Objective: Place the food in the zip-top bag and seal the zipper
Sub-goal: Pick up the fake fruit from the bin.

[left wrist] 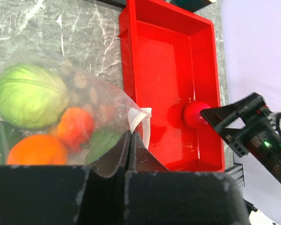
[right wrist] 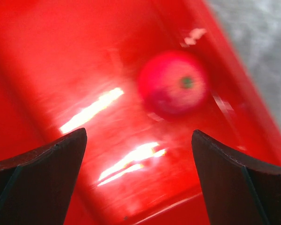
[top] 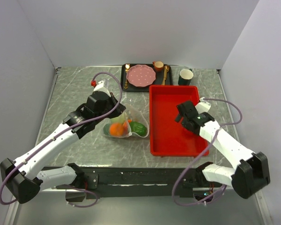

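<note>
The clear zip-top bag [top: 129, 121] lies on the marble table, left of the red tray. Through its film I see a pale green cabbage [left wrist: 30, 96], an orange [left wrist: 36, 150], a red-yellow fruit [left wrist: 75, 126] and something green [left wrist: 103, 143]. My left gripper [left wrist: 130, 133] is shut on the bag's edge, just beside the white zipper [left wrist: 139, 123], which curls up at the mouth. A red apple [right wrist: 173, 84] rests in the tray by its right wall. Over it hangs my right gripper [right wrist: 139, 140], open and holding nothing. In the top view the right gripper [top: 183, 111] hides the apple.
The red tray [top: 159, 140] has raised walls. Behind it a black tray [top: 129, 87] carries a pink plate [top: 141, 75], a small orange cup [top: 158, 65] and gold cutlery. A dark green cup [top: 186, 76] stands at the back right. White walls close in three sides.
</note>
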Robot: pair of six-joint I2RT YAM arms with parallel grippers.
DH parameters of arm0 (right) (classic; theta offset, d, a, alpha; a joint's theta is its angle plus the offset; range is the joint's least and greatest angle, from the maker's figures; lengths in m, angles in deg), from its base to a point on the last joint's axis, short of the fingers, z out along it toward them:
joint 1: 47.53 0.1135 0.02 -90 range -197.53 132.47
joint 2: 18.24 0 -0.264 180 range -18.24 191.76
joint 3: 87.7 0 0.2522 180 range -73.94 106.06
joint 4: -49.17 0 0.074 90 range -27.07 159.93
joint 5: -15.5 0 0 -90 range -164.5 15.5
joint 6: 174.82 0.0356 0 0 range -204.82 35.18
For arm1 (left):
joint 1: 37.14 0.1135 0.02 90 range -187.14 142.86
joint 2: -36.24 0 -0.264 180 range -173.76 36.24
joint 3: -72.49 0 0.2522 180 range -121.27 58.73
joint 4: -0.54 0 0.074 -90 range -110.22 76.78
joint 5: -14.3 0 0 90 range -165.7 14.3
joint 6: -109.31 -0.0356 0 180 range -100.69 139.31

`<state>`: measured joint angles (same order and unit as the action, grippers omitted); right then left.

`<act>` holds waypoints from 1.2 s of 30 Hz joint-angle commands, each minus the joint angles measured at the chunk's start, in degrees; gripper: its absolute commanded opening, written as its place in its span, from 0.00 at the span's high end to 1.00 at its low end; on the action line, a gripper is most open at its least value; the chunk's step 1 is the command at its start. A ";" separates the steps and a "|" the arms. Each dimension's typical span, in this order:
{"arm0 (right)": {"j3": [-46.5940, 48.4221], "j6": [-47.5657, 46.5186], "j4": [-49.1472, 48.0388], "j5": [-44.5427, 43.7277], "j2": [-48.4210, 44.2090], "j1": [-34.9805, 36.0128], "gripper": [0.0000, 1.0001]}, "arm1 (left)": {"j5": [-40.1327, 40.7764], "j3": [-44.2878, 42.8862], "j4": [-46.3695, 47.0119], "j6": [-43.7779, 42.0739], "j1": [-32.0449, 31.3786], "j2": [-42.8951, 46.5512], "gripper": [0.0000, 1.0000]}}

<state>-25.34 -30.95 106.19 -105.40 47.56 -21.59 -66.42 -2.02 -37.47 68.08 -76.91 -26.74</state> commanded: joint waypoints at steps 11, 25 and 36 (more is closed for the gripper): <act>-1.40 -5.08 -8.36 3.55 4.42 -5.10 0.00 | 1.36 -0.24 1.57 -1.31 0.39 0.58 0.99; -1.49 -9.57 -10.31 5.84 9.70 -7.39 0.00 | 0.57 -0.77 2.01 -0.96 0.48 -0.48 0.99; 0.53 -10.28 -8.38 0.23 11.72 -8.35 0.00 | 0.13 -1.47 2.10 -1.58 0.48 -1.79 0.99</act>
<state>-26.63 -41.05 96.51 -99.49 58.05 -28.87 -66.40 -2.02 -37.47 68.06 -76.65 -28.18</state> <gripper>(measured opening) 0.997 0.012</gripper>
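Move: The last fake apple sits on the bin floor about 6 cm ahead of my open right hand, 4 cm to its right and some 8 cm below. The bin's right wall stands about 7 cm to the right of the apple, and its near wall about 13 cm behind it. The filled zip-top bag is roughly 35 cm to the left of this hand and 7 cm ahead. From my left hand the apple is some 38 cm to the right, 4 cm ahead and 22 cm below. With my right fingers wide open, I sink into the red bin over the apple, about 4.5 cm in all. I dip first, ease forward some 2.5 cm, then sink again, my fingertips tipping a little steeper and no touch made yet. My left hand keeps its pinch on the bag's rim almost in place. ##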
